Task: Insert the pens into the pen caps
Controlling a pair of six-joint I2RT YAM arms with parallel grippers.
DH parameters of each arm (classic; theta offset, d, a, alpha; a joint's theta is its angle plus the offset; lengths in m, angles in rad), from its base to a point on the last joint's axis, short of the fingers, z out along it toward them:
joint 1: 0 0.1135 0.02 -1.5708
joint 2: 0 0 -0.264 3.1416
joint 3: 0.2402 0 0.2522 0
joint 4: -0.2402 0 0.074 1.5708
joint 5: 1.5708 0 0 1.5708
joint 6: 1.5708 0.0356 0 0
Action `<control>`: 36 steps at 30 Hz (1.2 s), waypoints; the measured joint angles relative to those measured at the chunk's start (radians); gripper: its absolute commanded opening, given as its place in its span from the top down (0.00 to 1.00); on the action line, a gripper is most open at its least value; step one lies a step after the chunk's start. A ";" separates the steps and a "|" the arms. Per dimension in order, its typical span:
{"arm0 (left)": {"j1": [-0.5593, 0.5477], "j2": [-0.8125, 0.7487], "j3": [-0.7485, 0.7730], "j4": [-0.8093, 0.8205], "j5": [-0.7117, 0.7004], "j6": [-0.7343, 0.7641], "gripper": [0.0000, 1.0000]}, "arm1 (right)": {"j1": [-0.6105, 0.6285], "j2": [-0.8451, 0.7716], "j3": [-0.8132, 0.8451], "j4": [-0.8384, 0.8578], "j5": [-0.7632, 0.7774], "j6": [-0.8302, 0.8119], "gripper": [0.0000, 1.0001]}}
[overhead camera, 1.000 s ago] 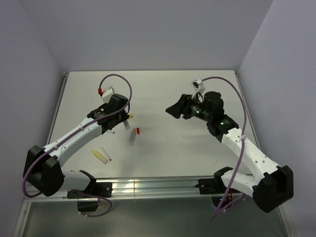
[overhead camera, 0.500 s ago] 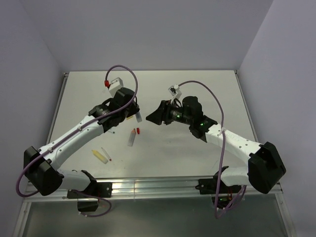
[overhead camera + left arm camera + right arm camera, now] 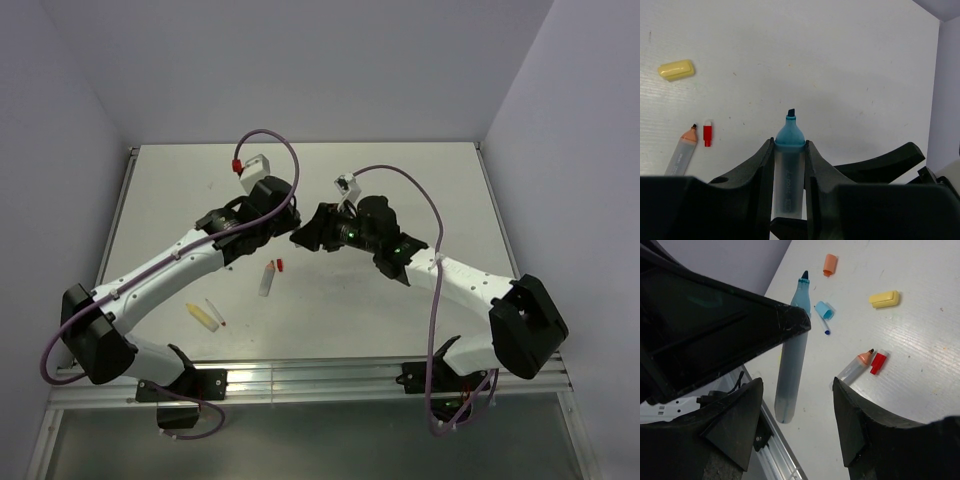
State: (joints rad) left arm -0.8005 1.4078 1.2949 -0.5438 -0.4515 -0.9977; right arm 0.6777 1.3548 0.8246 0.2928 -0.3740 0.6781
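My left gripper (image 3: 789, 144) is shut on a light-blue pen (image 3: 789, 170), whose chisel tip sticks out ahead of the fingers. In the top view the left gripper (image 3: 283, 224) and the right gripper (image 3: 304, 232) meet nose to nose above the table's middle. My right gripper (image 3: 797, 390) is open, its fingers apart on either side of the light-blue pen's (image 3: 792, 355) rear end, not touching it. On the table lie a light-blue cap (image 3: 825, 310), an orange cap (image 3: 830, 264), a yellow cap (image 3: 885, 299), an orange pen (image 3: 856, 366) and a red cap (image 3: 878, 363).
A yellow pen (image 3: 205, 317) and a thin red-tipped pen (image 3: 215, 312) lie near the left arm's base. A thin blue-tipped pen (image 3: 824, 329) lies by the light-blue cap. A metal rail (image 3: 300, 378) runs along the near edge. Grey walls close in the table.
Both arms swung toward the middle and now meet. The left one carried the light-blue pen to the right. The right gripper's fingers came around the pen's rear end and narrowed a little.
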 measured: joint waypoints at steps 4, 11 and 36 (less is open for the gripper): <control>-0.016 0.013 0.007 0.001 -0.003 -0.011 1.00 | 0.001 0.014 0.014 0.003 0.005 0.012 0.39; -0.026 0.014 0.007 0.008 -0.010 -0.018 1.00 | 0.007 0.019 0.027 0.000 0.019 0.017 0.51; -0.049 0.000 0.007 0.034 -0.076 -0.011 0.48 | 0.009 0.022 0.061 -0.087 0.075 0.014 1.00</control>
State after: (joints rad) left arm -0.8497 1.4082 1.3022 -0.5098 -0.5278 -1.0088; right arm 0.6868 1.3766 0.8856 0.2054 -0.2989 0.6926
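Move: The blue pen, tip up in the left fingers, has its middle about 2 cm to the left of the right hand's fingertip point and 1 cm ahead, level with it; the right fingers stand open just short of its body. From the right hand, on the table some 19 cm below, the orange pen lies 11 cm left and 1 cm ahead, and the red cap 7 cm left and 5 cm ahead. From the left hand, the blue pen's middle is about 2 cm below and 1 cm back. The left hand carries the blue pen about 2 cm to its right, in between the open fingers of the right hand, which creeps some 1 cm forward and then shuts its fingers on the clear body below the left hand's grip, pinching it. With that grip made, the left fingers open and let go of the pen, and the left hand starts back to the left by about 1 cm, ending roughly 1 cm higher than it began, while the right hand keeps its hold. ##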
